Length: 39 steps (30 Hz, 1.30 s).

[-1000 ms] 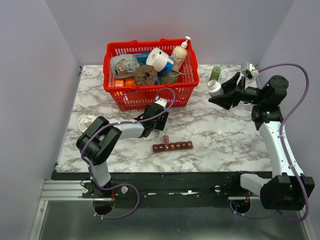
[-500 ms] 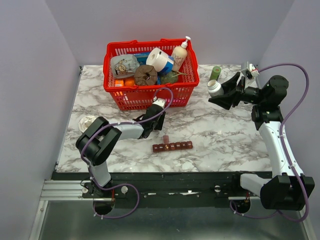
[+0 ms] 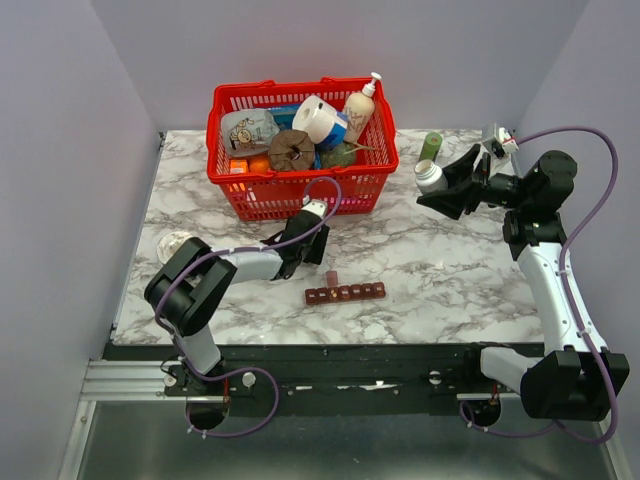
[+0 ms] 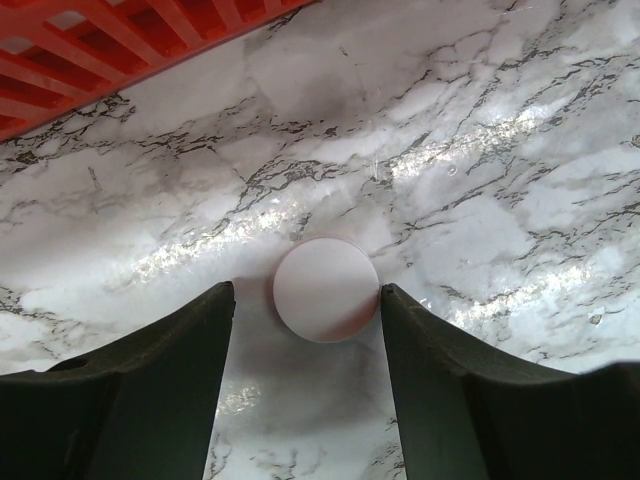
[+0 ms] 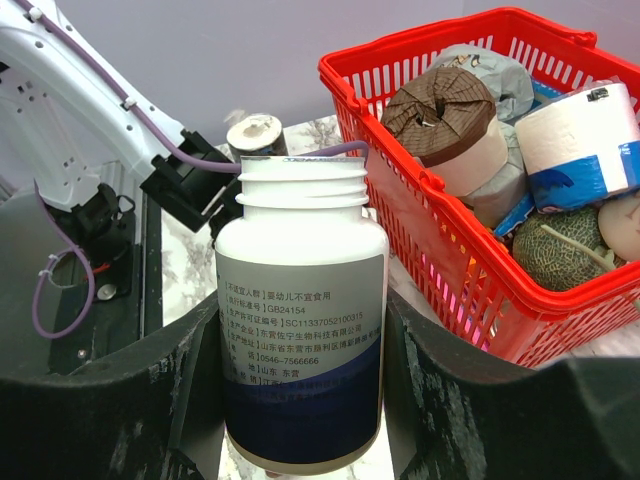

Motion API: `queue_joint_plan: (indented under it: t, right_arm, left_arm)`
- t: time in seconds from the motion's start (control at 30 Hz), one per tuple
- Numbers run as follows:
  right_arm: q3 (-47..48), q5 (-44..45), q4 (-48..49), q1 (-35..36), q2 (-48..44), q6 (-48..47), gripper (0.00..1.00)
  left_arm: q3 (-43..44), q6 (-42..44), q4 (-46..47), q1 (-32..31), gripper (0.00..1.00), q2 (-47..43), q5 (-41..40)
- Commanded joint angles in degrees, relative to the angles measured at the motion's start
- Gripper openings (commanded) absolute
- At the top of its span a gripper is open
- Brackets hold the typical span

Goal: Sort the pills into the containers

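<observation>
One round white bottle cap lies on the marble table between the tips of my left gripper [image 4: 306, 288]. That gripper is open; its right finger touches the cap's edge and the left finger stands a little apart. In the top view the left gripper [image 3: 312, 245] hovers low just behind the containers [image 3: 345, 293], a dark red-brown strip with one lid [image 3: 331, 277] raised. My right gripper [image 5: 300, 330] is shut on a white pill bottle [image 5: 302, 300] with an uncapped neck, held up at the right rear [image 3: 430, 177].
A red mesh basket [image 3: 290, 195] full of groceries stands at the back centre, close behind the left gripper. A small green bottle [image 3: 431, 146] stands at the back right. A small clear round object [image 3: 172, 243] sits near the left table edge.
My left arm has shifted slightly toward the strip. Its jaws narrowed. The right arm and bottle have not moved.
</observation>
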Motion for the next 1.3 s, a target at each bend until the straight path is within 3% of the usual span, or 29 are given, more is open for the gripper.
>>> queue_joint_plan:
  t: [0.0, 0.37, 0.6, 0.67, 0.7, 0.87, 1.0, 1.13, 1.27]
  right_arm:
    - [-0.5, -1.6, 0.6, 0.3, -1.0, -0.9, 0.13]
    - [-0.7, -1.7, 0.5, 0.3, -1.1, -1.0, 0.13]
    - [-0.6, -1.6, 0.4, 0.3, -0.8, -1.2, 0.13]
    - [-0.6, -1.6, -0.3, 0.3, -0.9, -2.0, 0.13]
    - [-0.4, -1.4, -0.9, 0.4, -0.9, -2.5, 0.13]
    - [-0.4, -0.7, -5.0, 0.4, -0.8, -6.8, 0.13]
    - [0.3, 1.5, -12.1, 1.7, -0.3, -15.3, 0.13]
    - [1.8, 8.2, -30.1, 8.0, 1.0, -32.3, 0.13]
    - [-0.1, 13.1, -34.0, 13.9, 1.5, -42.0, 0.13]
  left_arm:
    - [-0.6, 0.4, -4.3, 0.2, 0.68, 0.9, 0.7]
    - [2.5, 0.8, -3.9, 0.2, 0.64, 4.4, 2.5]
    - [0.1, 0.1, -4.0, 0.2, 0.38, 1.9, 3.5]
    - [-0.7, -0.2, -4.5, 0.2, 0.35, -0.1, 4.3]
    - [-0.8, -0.6, -4.8, 0.2, 0.27, -1.0, 4.7]
    - [-0.6, -2.1, -7.4, 0.2, 0.22, -10.4, 8.6]
    - [0.1, -3.3, -10.5, 0.7, 0.22, -18.6, 14.7]
    - [-0.2, -7.5, -11.3, 2.5, 0.22, -26.3, 28.5]
    - [-1.9, -18.3, -7.5, 7.0, 0.22, -33.4, 42.1]
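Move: The white cap lies flat on the table almost between the left fingertips, about 1 cm ahead, 1 cm to the right and 1 cm below the hand point. From that hand the red basket's middle is some 18 cm ahead, 3 cm left and 8 cm higher, while the brown pill box sits about 11 cm back and 5 cm right, 1 cm below. From the right hand, holding the open bottle, the cap is roughly 7 cm ahead, 17 cm left and 34 cm down. The cap is pinched by its rim as the left hand edges about 1 cm forward and right along the table and closes; that hand then lifts it some 15 cm while drawing back from the basket, rolling its left side down nearly 30 degrees. Late on, the right hand lowers the bottle about 5 cm and leftward, towards the cap, tipping its fingertips slightly down and keeping its grip. ##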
